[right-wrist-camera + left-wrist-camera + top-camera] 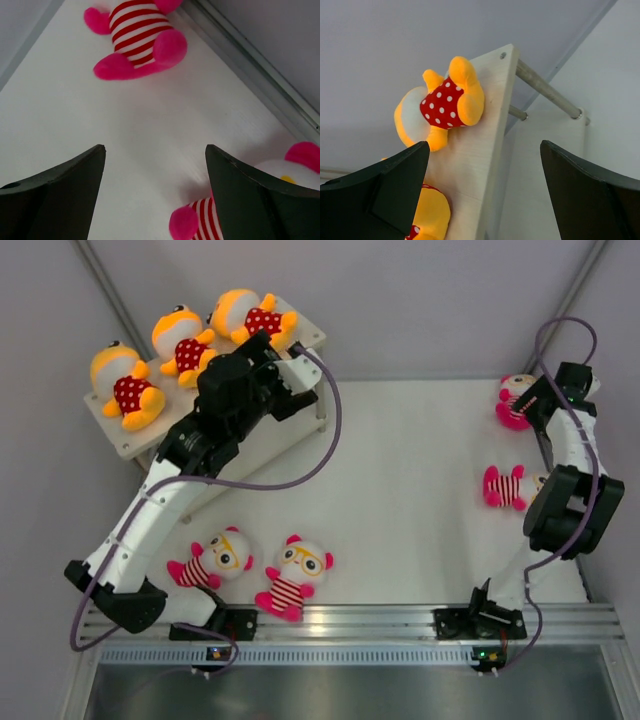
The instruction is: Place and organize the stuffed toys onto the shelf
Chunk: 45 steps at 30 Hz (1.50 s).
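Three orange-yellow stuffed toys in red dotted shirts (pixel 125 385) (pixel 183 345) (pixel 250 318) lie in a row on the cream shelf (pixel 310 337) at the back left. My left gripper (pixel 300 380) hovers by the shelf's right end, open and empty. In its wrist view (pixel 484 145) one orange toy (pixel 445 105) lies ahead on the board (pixel 487 125). Two striped white-faced toys (pixel 215 558) (pixel 295 575) lie near the front. Two others (pixel 505 487) (pixel 512 400) lie at the right. My right gripper (pixel 528 405) is open (pixel 155 147) over the table, with one striped toy (pixel 200 220) beside its right finger.
The shelf's metal legs (pixel 547 90) stick out past the board's end. A metal rail (pixel 250 70) borders the table's right edge close to the right gripper. Grey enclosure walls stand behind the shelf. Another striped toy (pixel 137 37) lies ahead of the right gripper.
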Tool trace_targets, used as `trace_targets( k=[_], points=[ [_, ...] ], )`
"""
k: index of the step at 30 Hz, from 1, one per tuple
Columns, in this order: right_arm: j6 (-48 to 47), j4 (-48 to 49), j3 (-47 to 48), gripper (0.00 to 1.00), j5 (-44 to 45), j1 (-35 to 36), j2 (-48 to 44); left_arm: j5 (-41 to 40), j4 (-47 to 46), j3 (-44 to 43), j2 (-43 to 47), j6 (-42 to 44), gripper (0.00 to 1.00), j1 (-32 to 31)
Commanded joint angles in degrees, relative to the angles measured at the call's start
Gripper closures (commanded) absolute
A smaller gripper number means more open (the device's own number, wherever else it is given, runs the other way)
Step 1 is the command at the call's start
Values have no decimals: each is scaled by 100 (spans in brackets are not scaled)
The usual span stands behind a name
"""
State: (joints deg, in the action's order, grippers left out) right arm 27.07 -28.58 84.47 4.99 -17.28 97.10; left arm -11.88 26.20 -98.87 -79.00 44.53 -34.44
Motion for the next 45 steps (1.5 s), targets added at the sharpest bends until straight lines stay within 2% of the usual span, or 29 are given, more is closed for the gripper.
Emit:
trace_targets(
  k=[1,3,5,9,20,22,23,24,26,27,28,29,31,33,35,36,38,41,42,44,45],
  points=[
    [-386,203,1061,19,-421,-363,773,18,1094,112,534,-646,2,-195],
    [-448,309,1552,18,-307,-434,1354,404,1439,393,894,-1024,2,-213],
    [-448,265,1923,19,-245,-522,1925,729,1678,1060,1323,-1192,2,-213],
    [-492,440,2697,17,-270,-592,2725,1081,1722,2229,1888,-1157,2,-213],
    [17,898,2759,24,-455,-645,3429,1161,1705,2557,1590,-1641,2,-204],
    [70,933,2724,31,-630,-645,3517,1162,1705,2548,1555,-1632,2,-204],
    [123,985,2689,37,-649,-637,3518,1162,1713,2522,1528,-1615,2,-204],
    [140,1047,2585,56,-658,-636,3509,1162,1705,2470,1528,-1614,2,-204],
    [132,1249,2479,74,-623,-645,3421,1118,1705,2416,1528,-1571,2,-204],
    [88,1293,2400,91,-579,-645,3386,1074,1705,2408,1528,-1536,2,-213],
    [-8,1285,2408,100,-552,-645,3316,1021,1713,2425,1580,-1466,2,-213],
    [-70,1258,2417,100,-561,-645,3272,908,1713,2477,1607,-1413,2,-204],
    [-201,1206,2338,100,-657,-637,2983,784,1740,2793,1773,-1168,2,-204],
    [-202,1406,1804,100,-815,-575,2571,529,1731,3257,1888,-1061,2,-195],
    [-246,1870,955,100,-921,-470,1693,494,1740,3583,2072,-1113,2,-186],
    [-272,1899,731,100,-947,-304,1115,581,1731,3664,2134,-1174,2,-186],
    [-369,1743,205,100,-1018,-84,550,704,1731,3795,2345,-1210,2,-178],
    [-492,1645,-638,100,-852,574,-645,819,1731,3823,2547,-1201,2,-178],
    [-510,1619,-833,100,-799,1055,-1205,810,1731,3823,2609,-1175,2,-178],
    [-545,1540,-1255,100,-781,1576,-1640,705,1731,3840,2767,-1140,2,-178],
    [-554,1452,-1344,100,-807,2205,-1955,687,1740,3858,2837,-1140,2,-178]
  ],
)
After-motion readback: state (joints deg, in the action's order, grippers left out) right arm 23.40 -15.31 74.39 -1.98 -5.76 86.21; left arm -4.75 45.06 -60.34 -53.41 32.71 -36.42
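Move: The striped toy in the far right corner is about 16 cm ahead of the right hand, 8 cm to its right and 12 cm lower. A second striped toy lies roughly 9 cm behind the right hand, 6 cm right and 14 cm down. From the left hand, that corner toy is some 23 cm ahead, 65 cm right and 39 cm below; the nearest dotted toy on the shelf sits 14 cm ahead, 5 cm left, slightly lower. Forward, down and to the right goes the open right hand, reaching about 12 cm out to the corner toy; the fingers shut on its leg end, then carry it back, up and some 19 cm left, wrist turning counter-clockwise. The empty, open left hand backs off the shelf and sinks about 22 cm in two stages, tipping down some 30 degrees. ##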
